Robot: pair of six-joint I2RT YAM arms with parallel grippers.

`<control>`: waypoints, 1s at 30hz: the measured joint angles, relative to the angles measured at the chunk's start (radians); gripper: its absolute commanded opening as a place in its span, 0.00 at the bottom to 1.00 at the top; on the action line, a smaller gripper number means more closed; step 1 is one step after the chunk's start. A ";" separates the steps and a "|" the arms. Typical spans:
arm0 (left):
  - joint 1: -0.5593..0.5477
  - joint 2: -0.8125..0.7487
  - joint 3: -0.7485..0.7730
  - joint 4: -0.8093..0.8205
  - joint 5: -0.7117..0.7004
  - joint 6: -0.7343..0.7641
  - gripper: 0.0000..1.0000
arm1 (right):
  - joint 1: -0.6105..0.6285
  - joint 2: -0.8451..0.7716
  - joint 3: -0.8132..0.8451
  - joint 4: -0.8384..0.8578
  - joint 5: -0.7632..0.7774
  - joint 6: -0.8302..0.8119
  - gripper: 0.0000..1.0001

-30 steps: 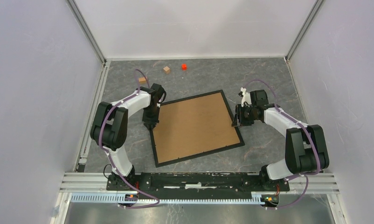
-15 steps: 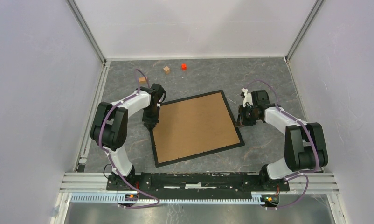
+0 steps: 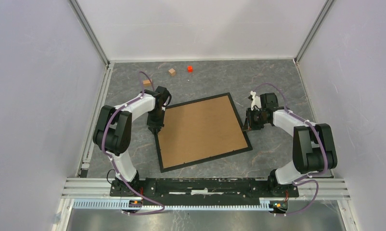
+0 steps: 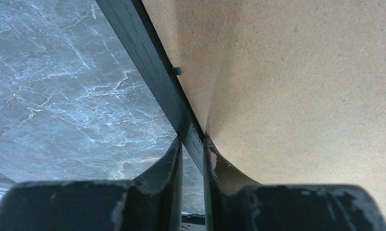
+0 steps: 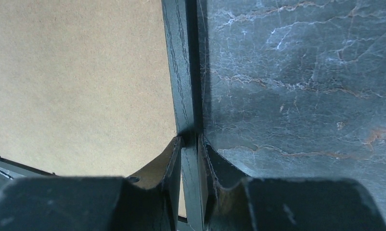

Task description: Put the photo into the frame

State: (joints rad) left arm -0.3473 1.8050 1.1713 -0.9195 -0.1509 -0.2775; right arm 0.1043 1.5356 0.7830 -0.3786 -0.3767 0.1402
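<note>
The black frame [image 3: 205, 160] lies face down on the table, its brown backing board [image 3: 200, 130] facing up. The photo is hidden. My left gripper [image 3: 154, 129] is shut on the frame's left edge. In the left wrist view the black rail [image 4: 147, 57] runs between the two fingers of that gripper [image 4: 192, 142], with the board [image 4: 302, 86] to the right. My right gripper [image 3: 245, 126] is shut on the frame's right edge. In the right wrist view the rail [image 5: 181, 72] is pinched between the two fingers of the right gripper [image 5: 188, 139].
Two small wooden cubes [image 3: 172, 71] [image 3: 147, 83] and a red cube [image 3: 189, 68] lie near the back of the grey marbled table [image 3: 277, 82]. White walls close in the back and both sides.
The right gripper's jaws have closed onto the frame's right edge and its arm has shifted slightly right. The left gripper and the frame have stayed put.
</note>
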 measured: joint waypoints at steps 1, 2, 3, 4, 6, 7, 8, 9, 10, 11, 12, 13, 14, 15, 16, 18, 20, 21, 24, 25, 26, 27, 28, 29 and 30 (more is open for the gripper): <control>0.000 0.000 0.000 0.000 0.000 0.000 0.02 | -0.002 0.003 0.000 0.001 0.000 0.000 0.23; 0.000 0.000 0.000 0.000 0.000 0.000 0.02 | -0.005 0.009 0.000 0.002 -0.003 0.001 0.23; 0.000 0.000 0.000 0.001 0.001 0.000 0.02 | -0.007 0.013 0.003 0.000 -0.007 0.001 0.23; 0.000 -0.001 -0.001 0.001 0.001 0.000 0.02 | -0.008 0.019 0.006 -0.004 -0.010 0.002 0.22; 0.000 -0.001 -0.002 0.002 0.002 0.000 0.02 | -0.008 0.034 0.022 -0.019 -0.011 0.002 0.22; -0.001 -0.001 -0.002 0.002 0.002 0.000 0.02 | -0.008 0.040 0.029 -0.028 -0.009 0.002 0.22; -0.002 -0.001 -0.002 0.002 0.002 0.000 0.02 | -0.006 0.046 0.036 -0.036 -0.006 0.003 0.22; -0.003 -0.001 -0.002 0.002 0.001 0.000 0.02 | 0.000 0.055 0.044 -0.046 0.002 0.002 0.22; -0.005 -0.001 -0.002 0.002 0.000 0.000 0.02 | 0.007 0.062 0.052 -0.055 0.012 0.002 0.23; -0.006 -0.001 -0.002 0.002 -0.002 0.000 0.02 | 0.015 0.069 0.058 -0.063 0.024 0.001 0.23; -0.008 -0.001 -0.002 0.002 -0.003 0.000 0.02 | 0.026 0.075 0.069 -0.074 0.044 0.000 0.24; -0.009 -0.001 -0.002 0.002 -0.005 0.000 0.02 | 0.035 0.080 0.077 -0.083 0.057 0.001 0.24; -0.010 -0.001 -0.002 0.002 -0.005 0.000 0.02 | 0.050 0.090 0.090 -0.097 0.080 0.001 0.25; -0.010 -0.001 -0.002 0.002 -0.005 0.000 0.02 | 0.068 0.100 0.102 -0.113 0.109 0.002 0.25; -0.010 -0.001 -0.002 0.002 -0.005 0.000 0.02 | 0.089 0.110 0.116 -0.133 0.144 0.004 0.26; -0.010 -0.001 -0.002 0.002 -0.005 0.000 0.02 | 0.121 0.120 0.134 -0.153 0.200 0.014 0.29; -0.010 -0.001 -0.002 0.002 -0.005 0.000 0.02 | 0.158 0.128 0.152 -0.173 0.258 0.022 0.33; -0.010 -0.001 -0.003 0.002 -0.005 0.000 0.02 | 0.171 0.131 0.159 -0.180 0.277 0.023 0.37; -0.010 -0.003 -0.004 0.004 -0.005 0.000 0.02 | 0.209 0.135 0.178 -0.185 0.293 0.011 0.55; -0.010 -0.004 -0.006 0.006 -0.005 0.000 0.02 | 0.209 0.130 0.182 -0.174 0.274 0.010 0.61; -0.010 -0.005 -0.007 0.007 -0.005 0.000 0.02 | 0.208 0.121 0.182 -0.162 0.254 0.009 0.64; -0.010 -0.006 -0.008 0.008 -0.006 0.001 0.02 | 0.207 0.118 0.182 -0.154 0.242 0.009 0.66; -0.010 -0.007 -0.009 0.009 -0.007 0.001 0.02 | 0.207 0.116 0.182 -0.151 0.241 0.009 0.67; -0.011 -0.008 -0.010 0.010 -0.008 0.001 0.02 | 0.206 0.108 0.182 -0.150 0.239 0.010 0.67; -0.012 -0.008 -0.011 0.011 -0.010 0.001 0.02 | 0.203 0.095 0.182 -0.148 0.240 0.010 0.67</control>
State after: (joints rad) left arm -0.3592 1.7966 1.1599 -0.9089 -0.1612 -0.2768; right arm 0.3069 1.6302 0.9646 -0.5270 -0.1364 0.1501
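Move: The tab on the inner edge of the frame's right rail is right at my right fingertips, level ahead and about 1 cm to their left and 1 cm lower. The frame's near right corner is some 7 cm back and 3 cm right, the far right corner about 13 cm ahead and 6 cm left; the middle of the backing board lies roughly 16 cm left. From my left hand the tab is some 34 cm right, nearly level ahead. With my nearly shut right fingertips already at the tab, I bear down about 1.5 cm beside the rail's inner edge, rolling the hand some 15 degrees so its left side dips and the fingers stand steeper. Then I rise about 2 cm, swing 2 cm to the left over the board and open the fingers wide, coming free, while my left hand keeps its pinch on the left rail. ##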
